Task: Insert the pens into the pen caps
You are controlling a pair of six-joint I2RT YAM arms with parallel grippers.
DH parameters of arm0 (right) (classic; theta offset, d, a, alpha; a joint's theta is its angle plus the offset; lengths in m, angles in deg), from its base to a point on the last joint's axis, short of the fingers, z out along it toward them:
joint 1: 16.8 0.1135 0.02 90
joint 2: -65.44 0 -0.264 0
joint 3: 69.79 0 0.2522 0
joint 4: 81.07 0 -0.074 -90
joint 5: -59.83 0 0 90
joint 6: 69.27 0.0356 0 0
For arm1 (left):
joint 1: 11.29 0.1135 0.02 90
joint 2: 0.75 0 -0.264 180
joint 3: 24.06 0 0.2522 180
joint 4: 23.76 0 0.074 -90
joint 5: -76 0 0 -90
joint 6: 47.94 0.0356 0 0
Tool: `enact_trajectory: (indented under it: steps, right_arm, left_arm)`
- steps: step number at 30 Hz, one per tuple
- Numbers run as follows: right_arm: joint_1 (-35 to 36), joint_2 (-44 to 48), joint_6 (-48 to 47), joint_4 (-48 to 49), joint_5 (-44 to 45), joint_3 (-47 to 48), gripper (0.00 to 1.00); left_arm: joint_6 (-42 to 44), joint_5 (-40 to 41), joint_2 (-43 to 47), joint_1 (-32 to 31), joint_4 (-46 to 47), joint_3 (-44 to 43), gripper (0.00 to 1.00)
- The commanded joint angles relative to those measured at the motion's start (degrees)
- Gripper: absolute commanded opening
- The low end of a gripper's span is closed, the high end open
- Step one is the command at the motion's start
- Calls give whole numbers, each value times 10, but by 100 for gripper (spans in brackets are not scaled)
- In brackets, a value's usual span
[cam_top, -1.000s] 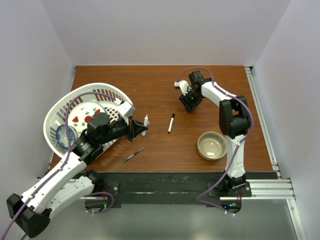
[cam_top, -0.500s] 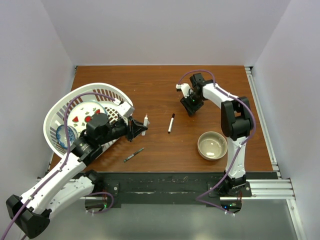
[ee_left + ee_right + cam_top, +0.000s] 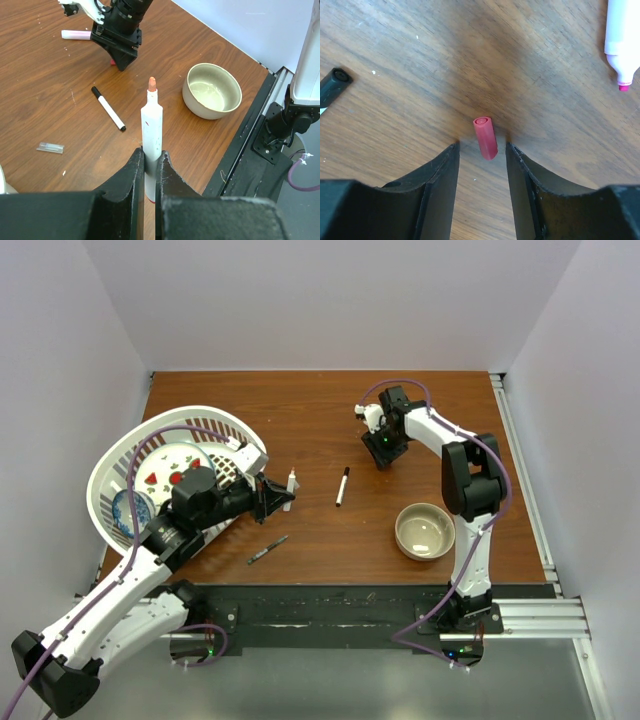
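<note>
My left gripper [image 3: 150, 152] is shut on a white-barrelled pen [image 3: 151, 125] and holds it above the table, orange-red tip pointing away; both also show in the top view [image 3: 272, 496]. My right gripper [image 3: 482, 147] is open and low over the table. A red pen cap [image 3: 485, 137] lies between its fingers, apart from both. A pink pen [image 3: 620, 45] lies just beyond it. A white pen with a black cap [image 3: 342, 485] lies mid-table. A thin dark grey pen [image 3: 268, 549] lies near the front. A small clear cap [image 3: 50, 147] lies below my left gripper.
A beige bowl [image 3: 424, 530] stands at the front right, near the right arm. A white basket [image 3: 120, 465] holding a strawberry-print plate sits tilted at the left, under the left arm. The table's front edge has a black rail [image 3: 350, 605].
My right gripper has shifted slightly toward the front of the table. My left arm and its pen have not moved.
</note>
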Motion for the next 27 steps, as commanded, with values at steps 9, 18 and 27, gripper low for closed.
enact_trajectory:
  steps: [9, 18, 27]
  right_arm:
    - [12, -36, -14, 9, 11, 20, 43]
    - [15, -46, -24, -7, -2, 29, 36]
    - [22, -37, 27, 2, -2, 17, 5]
  left_arm:
    - [0, -9, 4, 3, 24, 1, 0]
    - [0, -12, 2, 4, 26, 0, 0]
    - [-15, -8, -6, 2, 31, 0, 0]
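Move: The red pen cap lies almost under the right hand, about 1 cm ahead, 1 cm to its left and 1 cm below the open fingertips. The pink pen lies some 9 cm straight ahead of that hand, and the black-capped pen about 6 cm back and 9 cm to its left, both on the table. From the left hand, which holds a white pen up in the air, the red cap is roughly 22 cm ahead, 19 cm to the right and 24 cm below. The red cap ends up pinched between the right fingertips: the hand first slides level over the table, forward and left by about 1.5 cm, to centre on the cap with its wrist still pointing down, and then the half-open fingers close on the cap's sides, mostly late. The left hand stays in place and keeps its grip on the white pen. ##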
